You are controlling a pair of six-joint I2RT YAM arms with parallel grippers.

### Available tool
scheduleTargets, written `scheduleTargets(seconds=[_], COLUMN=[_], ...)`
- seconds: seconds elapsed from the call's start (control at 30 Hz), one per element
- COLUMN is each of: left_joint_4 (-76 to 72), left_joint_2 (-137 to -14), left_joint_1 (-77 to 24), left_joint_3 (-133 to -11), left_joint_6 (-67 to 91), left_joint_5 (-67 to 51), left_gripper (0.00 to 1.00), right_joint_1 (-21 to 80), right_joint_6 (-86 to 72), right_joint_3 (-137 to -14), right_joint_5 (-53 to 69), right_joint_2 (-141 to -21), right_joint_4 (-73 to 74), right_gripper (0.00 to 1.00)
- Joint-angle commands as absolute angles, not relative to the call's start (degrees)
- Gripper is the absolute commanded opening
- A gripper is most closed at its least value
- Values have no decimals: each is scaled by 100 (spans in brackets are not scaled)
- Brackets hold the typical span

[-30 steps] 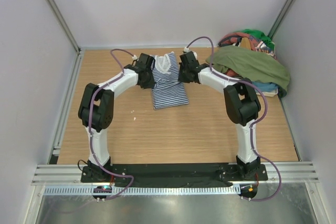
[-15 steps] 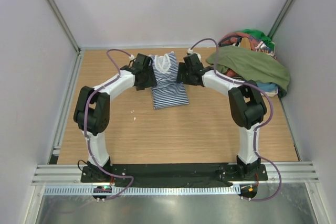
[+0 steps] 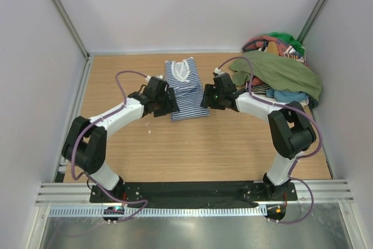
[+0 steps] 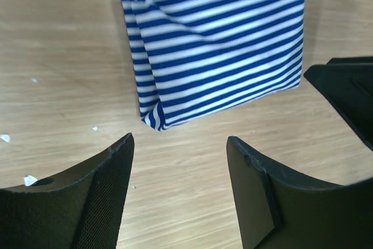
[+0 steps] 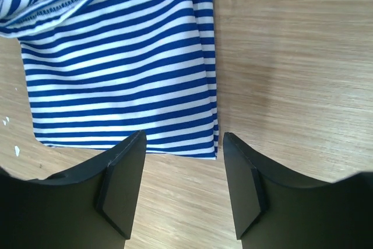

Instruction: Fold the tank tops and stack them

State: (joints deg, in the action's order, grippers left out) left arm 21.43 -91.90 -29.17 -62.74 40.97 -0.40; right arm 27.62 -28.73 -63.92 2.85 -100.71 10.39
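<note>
The navy-and-white striped tank top (image 3: 185, 88) lies folded into a narrow rectangle on the wooden table, neckline at the far end. My left gripper (image 3: 172, 105) is open just off its near left corner, and my right gripper (image 3: 204, 99) is open off its near right corner. In the left wrist view the striped top (image 4: 215, 45) lies beyond the empty left gripper (image 4: 179, 144). The right wrist view has the striped top (image 5: 116, 68) just ahead of the empty right gripper (image 5: 183, 138). The olive green tank top (image 3: 280, 69) is draped over a pile at the back right.
A heap of mixed coloured clothes (image 3: 278, 44) fills the back right corner under the olive top. White walls stand close on three sides. Small white specks (image 3: 148, 126) dot the wood left of the striped top. The right gripper's black body (image 4: 349, 88) shows in the left wrist view.
Both grippers have opened and let go of the striped top's far part, then drawn back toward its near corners. The top now lies bunched across its middle.
</note>
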Motion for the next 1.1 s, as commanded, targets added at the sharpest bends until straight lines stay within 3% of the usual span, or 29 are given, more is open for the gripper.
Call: scheduleTargets(seconds=[0.0, 0.1, 0.37, 0.4, 0.53, 0.57, 0.7, 1.07], left_joint_4=[1635, 1556, 1406, 1450, 1521, 1529, 1564, 1599], left_joint_2=[-9281, -9570, -10458, -10520, -10459, -10433, -10161, -8544], left_joint_1=[-2892, -2892, -2892, -2892, -2892, -2892, -2892, -3278], left_joint_3=[-6170, -6266, -6434, -6399, -6267, -6223, -6065, -4484], left_joint_6=[4210, 4131, 4183, 4210, 4245, 4245, 4210, 4341], left_joint_5=[-395, -369, -370, -291, -53, -53, -123, -255], left_gripper=[65, 62, 34, 24, 6, 0, 0, 0], right_joint_1=[2751, 2742, 2751, 2742, 2751, 2742, 2751, 2935], right_joint_6=[-2813, -2804, -2812, -2795, -2742, -2751, -2830, -3260], right_joint_3=[-6390, -6451, -6478, -6451, -6390, -6364, -6206, -4213], right_joint_5=[588, 580, 378, 378, 422, 448, 518, 966], right_joint_2=[-10081, -10326, -10802, -10819, -10811, -10784, -10469, -8825], right_joint_4=[677, 641, 721, 729, 721, 738, 852, 818], right_gripper=[58, 53, 50, 47, 15, 12, 1, 5])
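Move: Both open hands hover over the near end of the folded striped tank top. Its near left corner is about 8 cm below the left hand and 1 cm to its right; its near right corner is about 5 cm below the right hand and 1 cm to its left. The white neckline lies about 21 cm ahead of the left hand and 5 cm to its right. The clothes bin stands roughly 13 cm ahead of the right hand and 26 cm to its right. Fingers of both hands close on the folded layers beside the tank top's two near corners, pinching them after each hand sinks almost straight down, the left about 7 cm, the right about 4. Keeping the pinch, both then pull back towards the base, the left some 5 cm with a slight rise, the right some 7 cm and staying low. ##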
